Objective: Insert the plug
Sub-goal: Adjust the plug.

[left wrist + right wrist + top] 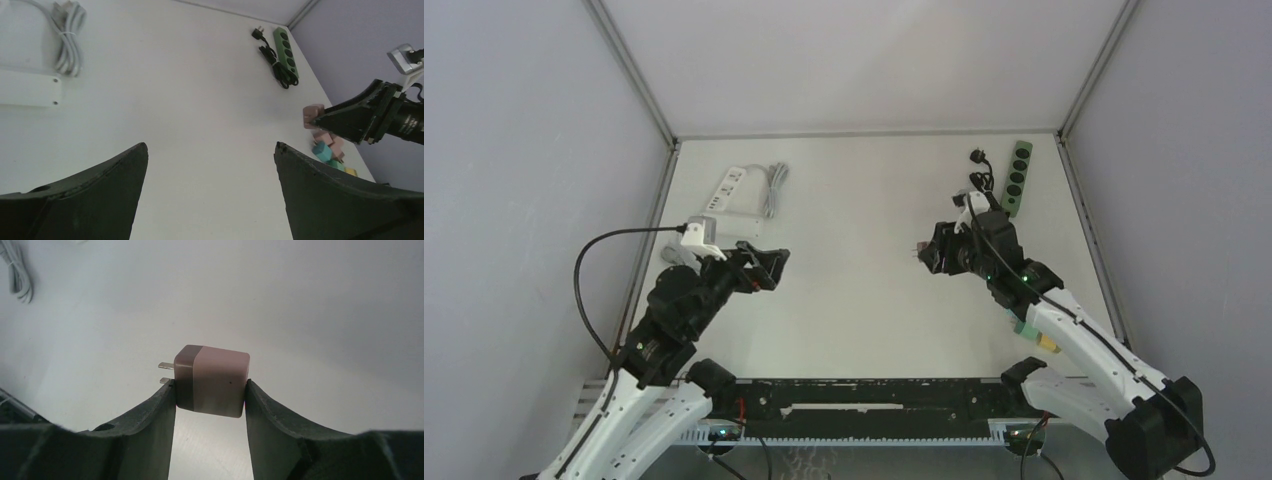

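The plug (212, 380), a pinkish block with a brown band and two metal prongs pointing left, is clamped between my right gripper's (210, 385) fingers, held above the table right of centre (921, 252). It shows from the left wrist view too, as the plug (313, 115). A white power strip (729, 188) lies at the back left, a green power strip (1019, 178) at the back right. My left gripper (210, 145) hangs wide open over bare table at the left (769, 265), holding nothing.
A coiled white cable (774, 185) lies beside the white strip (27, 89). A black cord (270, 55) is bundled next to the green strip (286, 47). Small coloured blocks (327, 147) sit near the right arm. Grey walls enclose the table on three sides.
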Controlling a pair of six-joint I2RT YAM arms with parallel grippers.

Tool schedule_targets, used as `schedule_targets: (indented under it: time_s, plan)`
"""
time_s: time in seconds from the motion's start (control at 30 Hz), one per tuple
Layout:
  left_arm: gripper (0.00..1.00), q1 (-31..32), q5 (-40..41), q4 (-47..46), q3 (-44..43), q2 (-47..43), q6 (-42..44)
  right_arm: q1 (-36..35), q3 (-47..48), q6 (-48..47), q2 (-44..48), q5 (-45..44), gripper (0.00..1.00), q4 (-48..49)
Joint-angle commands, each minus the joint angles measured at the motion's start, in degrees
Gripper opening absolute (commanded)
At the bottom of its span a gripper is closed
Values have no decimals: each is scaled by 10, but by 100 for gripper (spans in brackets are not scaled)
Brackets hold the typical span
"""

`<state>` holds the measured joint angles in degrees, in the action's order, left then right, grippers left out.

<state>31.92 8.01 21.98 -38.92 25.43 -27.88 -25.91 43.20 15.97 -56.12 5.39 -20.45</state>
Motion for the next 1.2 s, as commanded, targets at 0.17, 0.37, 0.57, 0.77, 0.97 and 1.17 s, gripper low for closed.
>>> schedule_targets:
  time_s: [0.17,0.37,0.57,0.77,0.97,1.17]
  plan:
    - [100,2,-147,-86,-14,85,-87,-112,-54,-13,51,-54,47,146]
    - [100,11,-202,-169,-6,151,-123,-190,-60,-40,43,-105,47,187]
    - [100,32,-229,-219,-18,220,-122,-249,-71,-63,41,-126,47,228]
    - [91,54,-273,-260,-44,292,-117,-285,-82,-89,47,-119,47,255]
    - [86,82,-306,-289,-60,336,-115,-303,-88,-106,51,-114,47,274]
    - [74,93,-331,-289,-75,371,-109,-311,-91,-111,52,-108,47,287]
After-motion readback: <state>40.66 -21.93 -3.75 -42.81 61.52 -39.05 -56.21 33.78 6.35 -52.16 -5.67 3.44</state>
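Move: The pink plug, already pinched in the right fingers with its prongs to the left, is about 32 cm right of the left hand, 5 cm farther ahead and 10 cm below; that open gripper, where the plug is headed, lies the same distances the other way from the right hand. From the right hand, the loose plugs are 22 cm right and 1 cm back, the black cable 13 cm right and 23 cm ahead, both some 14 cm below. The pink plug is carried left about 11 cm and back some 6 cm, rising slightly, as the right hand keeps its pinch, swings counter-clockwise and tips its fingers up. The left hand comes to meet it, about 17 cm to the right and a little down, turning some 35 degrees clockwise and tipping down, its wide-open fingers beginning to close around the plug. ##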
